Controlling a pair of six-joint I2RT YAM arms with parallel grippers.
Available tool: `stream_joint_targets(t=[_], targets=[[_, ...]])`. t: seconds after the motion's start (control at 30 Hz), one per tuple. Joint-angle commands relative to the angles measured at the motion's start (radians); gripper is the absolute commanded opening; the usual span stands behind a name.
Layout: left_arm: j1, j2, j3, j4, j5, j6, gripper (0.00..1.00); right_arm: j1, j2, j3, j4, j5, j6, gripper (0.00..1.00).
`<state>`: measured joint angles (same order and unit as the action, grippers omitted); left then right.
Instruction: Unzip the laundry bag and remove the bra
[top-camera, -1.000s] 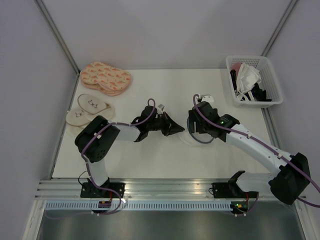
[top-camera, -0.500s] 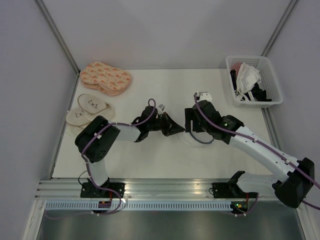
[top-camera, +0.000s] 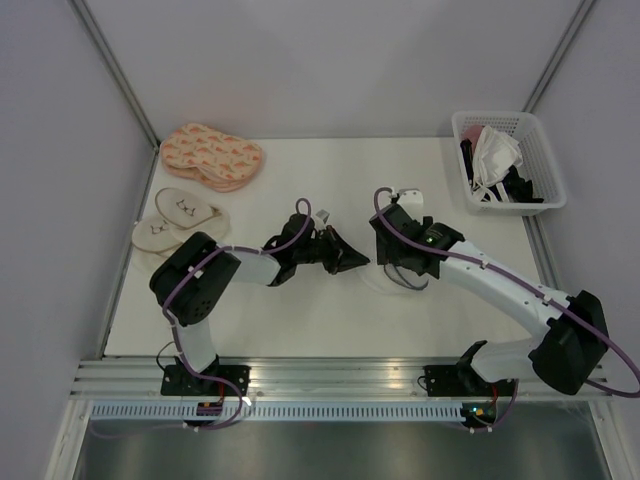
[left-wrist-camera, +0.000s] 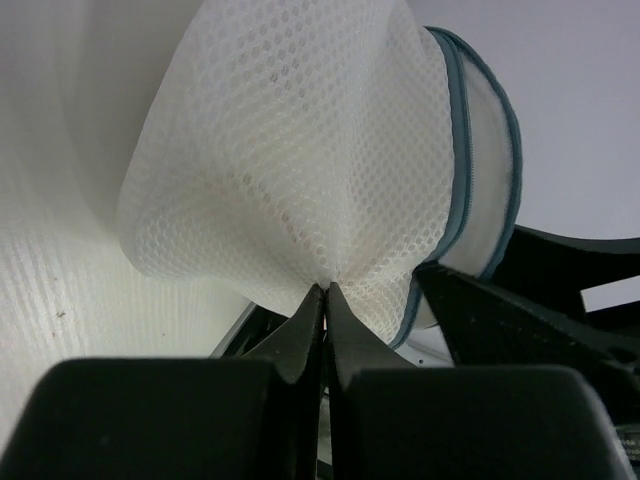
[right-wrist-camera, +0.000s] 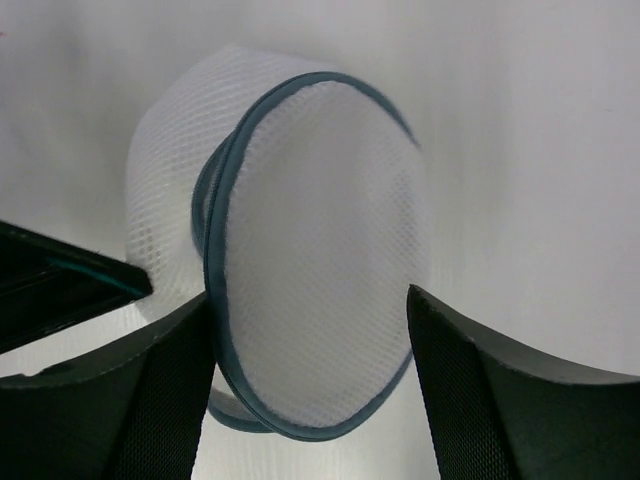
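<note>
The laundry bag (left-wrist-camera: 290, 150) is a white mesh drum with a teal zip line (left-wrist-camera: 460, 150) round its rim. It lies at the table's middle (top-camera: 376, 283), mostly under the two grippers. My left gripper (left-wrist-camera: 326, 290) is shut on a pinch of its mesh wall and comes in from the left (top-camera: 352, 258). My right gripper (right-wrist-camera: 308, 296) stands open, one finger on each side of the bag's round end face (right-wrist-camera: 320, 250), with its left finger (right-wrist-camera: 170, 400) against the rim. The bra seems to be inside the bag.
A white lattice basket (top-camera: 508, 165) holding cloth pieces stands at the back right. Pink patterned slippers (top-camera: 212, 155) and cream slippers (top-camera: 180, 218) lie at the back left. Grey walls close in the table on three sides.
My right gripper has shifted slightly left over the bag, turned a little, and its jaws have narrowed a touch. The left gripper keeps its pinch and has not moved.
</note>
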<state>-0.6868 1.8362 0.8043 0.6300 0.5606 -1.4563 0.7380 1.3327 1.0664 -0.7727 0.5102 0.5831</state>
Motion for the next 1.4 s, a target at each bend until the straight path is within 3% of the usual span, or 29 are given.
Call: stream_joint_targets(t=[0.0, 0.43, 0.63, 0.73, 0.77, 0.9, 1.23, 1.37], targets=[[0.003, -0.043, -0.028, 0.059, 0.004, -0.027, 0.02, 0.001, -0.052, 0.066, -0.128, 0.192, 0.072, 0.79], [0.141, -0.161, -0.255, 0.146, 0.041, -0.026, 0.02, -0.087, -0.081, 0.015, -0.306, 0.339, 0.15, 0.8], [0.17, -0.244, -0.307, 0.077, 0.064, 0.023, 0.02, -0.129, -0.105, 0.089, -0.415, 0.453, 0.203, 0.83], [0.17, -0.232, -0.306, 0.085, 0.071, 0.025, 0.02, -0.127, -0.197, 0.066, -0.194, 0.199, -0.013, 0.83], [0.168, -0.227, -0.304, 0.095, 0.076, 0.024, 0.02, -0.129, -0.246, 0.049, -0.068, -0.013, -0.102, 0.83], [0.167, -0.198, -0.3, 0.117, 0.082, 0.013, 0.02, -0.123, -0.245, 0.02, 0.053, -0.302, -0.143, 0.81], [0.167, -0.175, -0.29, 0.132, 0.082, 0.008, 0.02, -0.115, -0.184, -0.134, 0.286, -0.663, -0.124, 0.8], [0.164, -0.173, -0.284, 0.131, 0.082, 0.007, 0.02, -0.097, -0.178, -0.161, 0.355, -0.737, -0.1, 0.79]])
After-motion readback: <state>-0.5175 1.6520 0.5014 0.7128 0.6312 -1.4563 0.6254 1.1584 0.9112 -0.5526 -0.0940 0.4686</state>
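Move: The laundry bag's zip lid lies just under the open right fingers, its middle 4 cm below and level with them front to back, about 1 cm left. The bag body sits about 5 cm left and 2 cm back of the right hand, some 6 cm below. From the left hand, still pinching the bag's side, the lid is about 10 cm right, 3 cm back and 2 cm below. Right hand sweeps the lid about 12 cm right, returns 18 left; left hand pulls the bag 8 left. ##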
